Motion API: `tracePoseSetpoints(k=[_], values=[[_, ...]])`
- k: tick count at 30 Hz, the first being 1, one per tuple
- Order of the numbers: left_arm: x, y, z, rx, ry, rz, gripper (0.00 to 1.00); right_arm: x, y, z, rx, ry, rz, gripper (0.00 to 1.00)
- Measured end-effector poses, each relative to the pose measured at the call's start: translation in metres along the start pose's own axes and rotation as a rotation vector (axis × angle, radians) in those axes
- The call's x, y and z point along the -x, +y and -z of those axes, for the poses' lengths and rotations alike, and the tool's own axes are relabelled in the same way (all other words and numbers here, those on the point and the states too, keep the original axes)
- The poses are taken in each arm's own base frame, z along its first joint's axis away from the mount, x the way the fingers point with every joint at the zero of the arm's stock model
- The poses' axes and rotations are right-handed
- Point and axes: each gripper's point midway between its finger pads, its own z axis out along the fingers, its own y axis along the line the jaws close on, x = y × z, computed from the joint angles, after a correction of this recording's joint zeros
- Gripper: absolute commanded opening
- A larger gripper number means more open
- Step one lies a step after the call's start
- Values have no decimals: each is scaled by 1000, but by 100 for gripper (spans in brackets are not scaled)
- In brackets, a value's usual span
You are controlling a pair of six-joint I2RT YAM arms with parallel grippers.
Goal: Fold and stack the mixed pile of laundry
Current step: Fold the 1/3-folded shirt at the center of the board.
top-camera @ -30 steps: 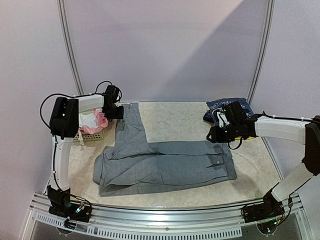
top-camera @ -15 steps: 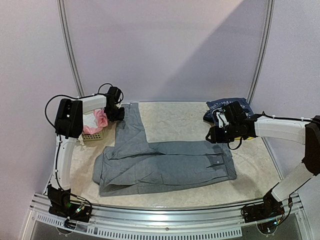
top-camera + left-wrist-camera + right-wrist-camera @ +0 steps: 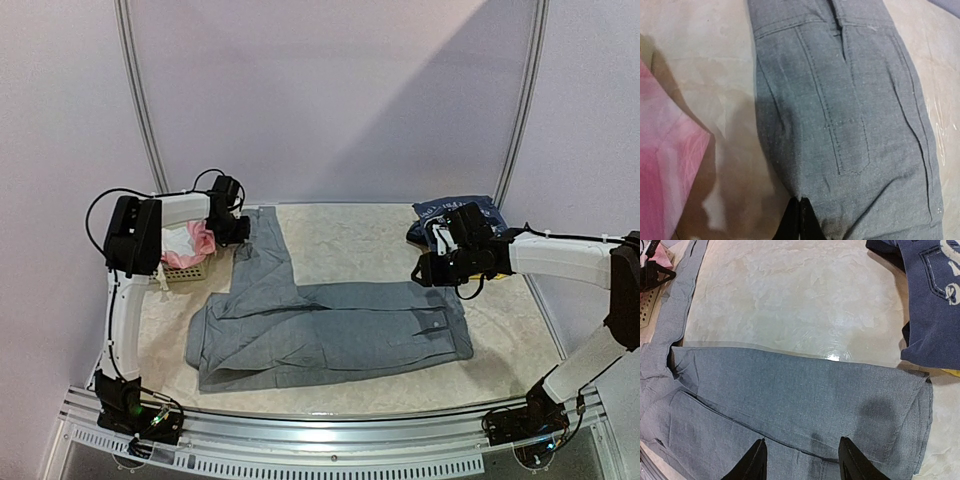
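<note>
A grey long-sleeved shirt lies flat on the table in an L shape, one part running back along the left (image 3: 850,115). My left gripper (image 3: 240,228) sits at that far left end, shut (image 3: 802,217) with the shirt's edge pinched at its tips. My right gripper (image 3: 428,272) hovers open (image 3: 802,462) just above the shirt's right end (image 3: 805,400), with nothing between its fingers. A navy printed tee (image 3: 440,212) lies crumpled at the back right (image 3: 935,300). Pink and white pieces (image 3: 195,245) sit in the basket at the left (image 3: 665,170).
A small pale-beige lattice basket (image 3: 188,272) stands at the table's left edge, close beside my left gripper. Bare marbled tabletop (image 3: 790,295) shows between the shirt and the tee. A metal rail (image 3: 330,425) runs along the near edge.
My left gripper has shut on the shirt's edge, and the left arm's elbow has shifted slightly. The right arm and the shirt have stayed where they were.
</note>
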Motion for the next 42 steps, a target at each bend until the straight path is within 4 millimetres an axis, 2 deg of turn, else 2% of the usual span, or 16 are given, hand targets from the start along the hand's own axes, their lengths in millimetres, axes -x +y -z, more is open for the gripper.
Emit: tracePoseSetpoints(k=[3, 7, 13, 20, 26, 31, 42], values=[[-4, -3, 12, -8, -1, -6, 0, 0, 0, 0, -1, 0, 0, 50], [1, -11, 42, -29, -41, -18, 0, 0, 0, 0, -1, 0, 0, 51], [21, -42, 103, -93, -159, -59, 0, 5, 0, 6, -8, -25, -4, 63], [18, -84, 159, -154, -237, -139, 0, 19, 5, 25, 4, -90, -2, 72], [6, -117, 200, -185, -292, -212, 0, 22, 3, 36, -4, -130, -2, 73], [-11, -140, 224, -204, -316, -262, 0, 28, -2, 51, -32, -184, -5, 74], [-67, -217, 265, -272, -346, -409, 0, 36, -17, 107, -83, -376, -64, 80]])
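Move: The left gripper holds the grey sleeve by its left edge, just above the board. The middle of the shirt body, where the sleeve is going, is about 34 cm back and 29 cm right. The sleeve's root is some 21 cm back and 8 cm right, its cuff end about 10 cm ahead and 5 cm right, and the basket about 20 cm left and 3 cm back. From the right hand, the body's middle is some 25 cm left, 11 cm back and 10 cm down. Keep the left fingers shut on the sleeve, lift it steeply off the board, then carry it back and right towards the shirt body, about 20 cm along each of up, back and right, tilting the fingertips up and swinging the wrist some 25 degrees clockwise. Meanwhile raise the right gripper about 10 cm, ease it right and a little back, open it wider and tip its fingers up. ##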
